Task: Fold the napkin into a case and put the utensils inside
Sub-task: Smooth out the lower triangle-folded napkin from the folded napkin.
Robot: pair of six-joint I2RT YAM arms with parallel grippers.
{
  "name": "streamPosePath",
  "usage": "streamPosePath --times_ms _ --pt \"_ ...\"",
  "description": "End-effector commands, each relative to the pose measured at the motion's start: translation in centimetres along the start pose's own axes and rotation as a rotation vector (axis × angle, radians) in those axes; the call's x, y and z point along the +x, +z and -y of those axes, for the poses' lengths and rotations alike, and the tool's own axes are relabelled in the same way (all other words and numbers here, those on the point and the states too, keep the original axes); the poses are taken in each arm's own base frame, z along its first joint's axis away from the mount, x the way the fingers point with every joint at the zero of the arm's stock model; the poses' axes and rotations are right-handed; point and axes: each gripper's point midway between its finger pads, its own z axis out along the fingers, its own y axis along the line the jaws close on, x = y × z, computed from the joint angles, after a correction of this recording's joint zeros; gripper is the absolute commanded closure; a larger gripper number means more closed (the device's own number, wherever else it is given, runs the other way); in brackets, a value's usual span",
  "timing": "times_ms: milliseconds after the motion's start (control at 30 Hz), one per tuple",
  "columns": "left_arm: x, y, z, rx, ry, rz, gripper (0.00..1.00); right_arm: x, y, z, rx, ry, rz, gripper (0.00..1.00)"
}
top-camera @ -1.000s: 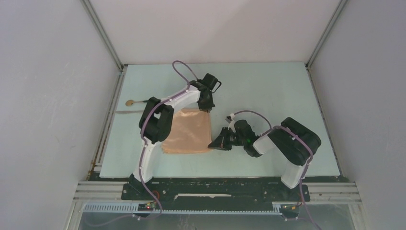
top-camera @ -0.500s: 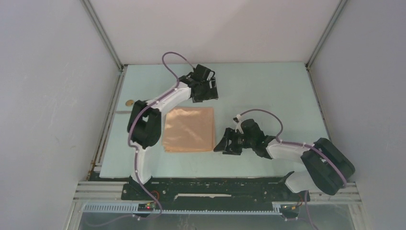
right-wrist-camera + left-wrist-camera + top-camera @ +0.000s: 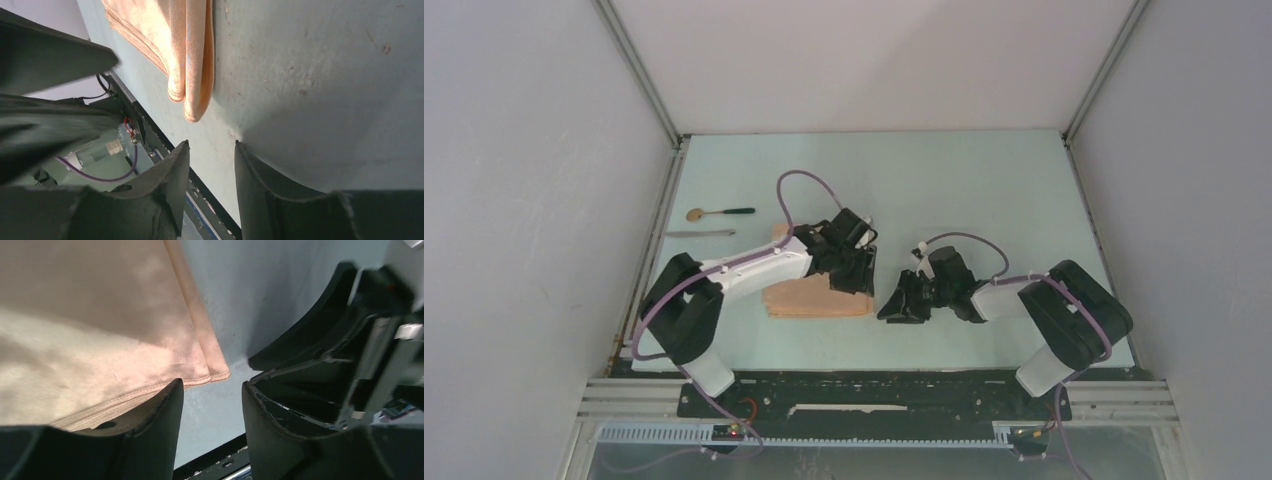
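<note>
The peach napkin [image 3: 809, 298] lies folded flat on the table, its layered near-right corner [image 3: 212, 371] just beyond my left fingertips. My left gripper [image 3: 858, 283] hovers low over the napkin's right side, open, with only bare table between its jaws [image 3: 212, 390]. Just right of that corner, my right gripper [image 3: 892, 306] is open and holds nothing, and the folded corner [image 3: 194, 95] lies ahead of its tips [image 3: 211, 146]. The utensils lie at the far left: a gold-bowled spoon [image 3: 718, 212] and a thin silvery piece [image 3: 700, 233]. No case shape shows.
The pale green table [image 3: 984, 190] ends at a black rail [image 3: 874, 380] along its near edge, close to both grippers. Grey walls [image 3: 534, 200] enclose the left, right and back. The left arm's links [image 3: 754, 268] cover part of the napkin.
Both grippers were shut at the napkin's right corners, then opened and let go. My left gripper swung from the far corner down to the near-right corner. The right arm shifted slightly.
</note>
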Motion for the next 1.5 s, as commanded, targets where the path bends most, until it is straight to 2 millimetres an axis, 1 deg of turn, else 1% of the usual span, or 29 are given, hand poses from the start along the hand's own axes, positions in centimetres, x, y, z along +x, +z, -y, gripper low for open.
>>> streamPosePath --times_ms 0,100,167,233,300,367,400,467,533,633,700,867,1033,1200,1300,1333,1400,1433,1467 --pt "1.8 1.8 0.6 -0.009 -0.003 -0.041 0.47 -1.5 0.4 -2.0 -0.108 -0.03 0.009 0.54" --pt "2.7 2.6 0.1 -0.054 0.015 -0.061 0.49 -1.5 1.0 -1.9 -0.118 -0.036 -0.009 0.56" --pt "3.1 3.1 -0.2 -0.071 0.018 -0.072 0.56 -1.6 1.2 -1.8 -0.12 -0.034 -0.014 0.58" --pt "3.2 3.5 -0.5 -0.084 0.021 -0.079 0.59 -1.8 1.4 -1.7 -0.119 -0.032 -0.02 0.61" --pt "3.2 3.7 -0.4 -0.082 0.022 -0.086 0.64 -1.9 1.6 -1.6 -0.114 -0.034 -0.024 0.61" --pt "3.3 3.8 -0.2 -0.076 0.023 -0.09 0.66 -2.0 1.5 -1.6 -0.114 -0.03 -0.02 0.61" --pt "3.5 3.9 -0.3 -0.078 0.023 -0.097 0.65 -2.1 1.5 -1.5 -0.111 -0.027 -0.017 0.6" --pt "4.0 3.9 -0.5 -0.079 0.022 -0.11 0.6 -2.3 1.5 -1.5 -0.111 -0.025 -0.012 0.59" --pt "4.4 3.9 -0.5 -0.079 0.025 -0.118 0.6 -2.4 1.7 -1.4 -0.106 -0.026 -0.015 0.59" --pt "4.5 4.2 -0.6 -0.08 0.022 -0.123 0.61 -2.6 2.0 -1.4 -0.104 -0.029 -0.02 0.62" --pt "4.6 4.4 -0.5 -0.077 0.023 -0.129 0.65 -2.7 2.2 -1.4 -0.096 -0.035 -0.022 0.64" --pt "4.8 4.5 -0.5 -0.078 0.024 -0.138 0.72 -2.7 2.5 -1.3 -0.082 -0.047 -0.026 0.72" --pt "5.2 4.6 -0.6 -0.079 0.026 -0.15 0.72 -2.4 2.9 -1.3 -0.058 -0.066 -0.038 0.75" --pt "5.1 4.5 -0.4 -0.071 0.028 -0.148 0.71 -2.2 3.3 -1.1 -0.043 -0.07 -0.054 0.88" --pt "5.3 4.7 -0.3 -0.068 0.026 -0.158 0.77 -2.1 3.4 -1.1 -0.042 -0.074 -0.058 0.94" --pt "5.3 4.7 -0.2 -0.065 0.026 -0.16 0.81 -2.1 3.4 -1.2 -0.045 -0.075 -0.059 0.96" --pt "5.2 4.6 0.0 -0.059 0.031 -0.158 0.97 -2.0 3.4 -1.2 -0.045 -0.074 -0.061 1.0" --pt "5.2 4.6 0.0 -0.059 0.031 -0.155 1.0 -2.0 3.3 -1.2 -0.046 -0.075 -0.061 1.0" --pt "5.1 4.5 0.0 -0.062 0.032 -0.151 1.0 -2.0 3.4 -1.2 -0.047 -0.076 -0.062 1.0"
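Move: The napkin's near right corner lies under the left hand, about 3 cm back and 7 cm below; from the right hand it is roughly 2 cm ahead, 3 cm left and 1 cm lower. The napkin's middle is some 7 cm farther out and 9 cm left of that corner, and its near left corner about 20 cm left of it and 1 cm nearer. Left hand sinks 6 cm and eases back, right slides 3 cm left and forward, both pinching the near right corner. ##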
